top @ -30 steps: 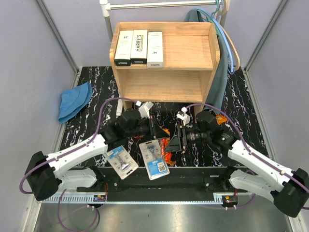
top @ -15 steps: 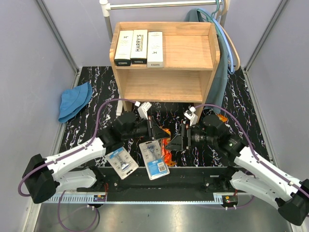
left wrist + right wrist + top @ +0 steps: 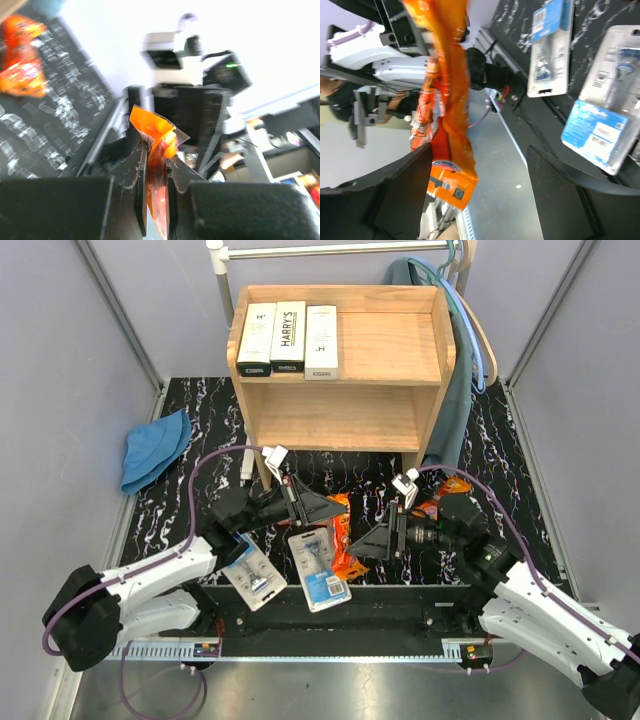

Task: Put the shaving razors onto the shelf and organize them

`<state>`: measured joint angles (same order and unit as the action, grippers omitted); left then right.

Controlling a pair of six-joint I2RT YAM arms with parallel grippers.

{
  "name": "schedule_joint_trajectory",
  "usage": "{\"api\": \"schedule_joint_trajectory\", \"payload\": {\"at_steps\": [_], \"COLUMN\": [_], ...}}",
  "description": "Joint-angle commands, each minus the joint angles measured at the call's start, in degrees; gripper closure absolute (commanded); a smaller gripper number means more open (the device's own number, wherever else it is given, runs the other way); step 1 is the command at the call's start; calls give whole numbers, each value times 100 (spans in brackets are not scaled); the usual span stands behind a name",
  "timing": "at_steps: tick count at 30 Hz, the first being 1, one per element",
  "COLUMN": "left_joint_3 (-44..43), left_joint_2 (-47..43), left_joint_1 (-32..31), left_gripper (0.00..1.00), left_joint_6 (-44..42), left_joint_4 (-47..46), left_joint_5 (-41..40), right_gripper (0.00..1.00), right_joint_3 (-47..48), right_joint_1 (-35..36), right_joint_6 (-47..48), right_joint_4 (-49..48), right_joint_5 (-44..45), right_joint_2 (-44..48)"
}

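My left gripper is shut on an orange pouch and holds it above the table's front middle; in the left wrist view the pouch is pinched between both pads. My right gripper stands open just right of it. In the right wrist view the pouch hangs by the left finger, gripped by neither. Another orange pouch lies by the right arm. Two blister cards lie flat near the front. Three white boxes sit on the top left of the wooden shelf.
A blue cloth hat lies at the left of the black marbled table. A metal clothes rail with hanging garments stands behind and right of the shelf. The shelf's lower tier holds nothing.
My right gripper has opened and let go of the orange pouch. My left gripper keeps the pouch and has risen slightly.
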<state>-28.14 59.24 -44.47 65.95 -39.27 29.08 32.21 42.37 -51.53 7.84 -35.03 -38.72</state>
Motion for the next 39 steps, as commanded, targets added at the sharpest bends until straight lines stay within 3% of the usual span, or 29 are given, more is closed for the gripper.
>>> {"api": "schedule_joint_trajectory", "payload": {"at_steps": [1,8,11,12,15,19,22,23,25,26,27,29,30,33,34,39], "left_joint_3": [28,-139,-139,-139,-122,-51,19,19,10,-16,-33,-121,-174,-490,-682,-868], "left_joint_2": [227,720,852,878,984,1010,914,861,651,545,301,27,-253,-841,-983,-1862], "left_joint_1": [35,35,35,35,35,35,35,35,35,35,35,35,26,35,35,79], "left_gripper": [100,100,100,100,100,100,95,86,79,75,61,50,30,3,1,1], "left_joint_6": [576,910,954,972,990,937,797,640,437,157,-11,-536,-705,-1373,-1610,-1753], "left_joint_4": [-2022,-2848,-2955,-2999,-3061,-2982,-2606,-2447,-2078,-1502,-1166,-85,319,2111,2934,4127], "left_joint_5": [335,502,458,458,458,476,493,493,441,380,301,29,-242,-1040,-1254,-2220], "right_gripper": [19,22,32,41,55,90,93,94,94,95,95,95,95,96,95,96], "right_joint_3": [-337,-707,-725,-707,-698,-672,-549,-470,-400,-295,-250,-119,-83,84,128,365], "right_joint_1": [43,43,43,43,43,43,43,35,35,43,43,43,43,35,35,43], "right_joint_6": [-603,-1262,-1360,-1386,-1447,-1439,-1255,-1211,-1097,-1044,-948,-868,-824,-719,-675,-446], "right_joint_4": [-1239,-2487,-2620,-2647,-2726,-2656,-2226,-2121,-1830,-1699,-1489,-1312,-1180,-899,-828,-416], "right_joint_5": [-355,-610,-619,-628,-646,-558,-427,-391,-295,-268,-224,-163,-136,-31,-5,127], "right_joint_2": [84,145,119,110,58,58,119,145,180,189,189,207,198,181,154,-56]}}
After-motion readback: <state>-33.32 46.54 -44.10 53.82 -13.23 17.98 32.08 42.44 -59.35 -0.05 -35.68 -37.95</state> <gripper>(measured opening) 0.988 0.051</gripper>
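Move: The orange razor pack is already in the left fingers, held by its upper part; its middle hangs about 5 cm below that hand, 3 cm back and 2 cm to its right. From the open right hand the pack's middle is roughly 3 cm back, 3 cm left and 4 cm up. On the table some 15 cm below the right hand, the nearer blister pack lies about 9 cm left, level with it, and the flat orange pack 15 cm ahead and 13 cm left. Upward and slightly back, the right hand rises some 4 cm to the hanging pack, rolling about 15 degrees with its left side lifting, and shuts its fingers, pinching the pack near its lower end. The left hand first lifts about 3 cm with its hold; once the right has closed, it sinks back, opens wide, lets go and draws off about 4 cm left and a little forward. ##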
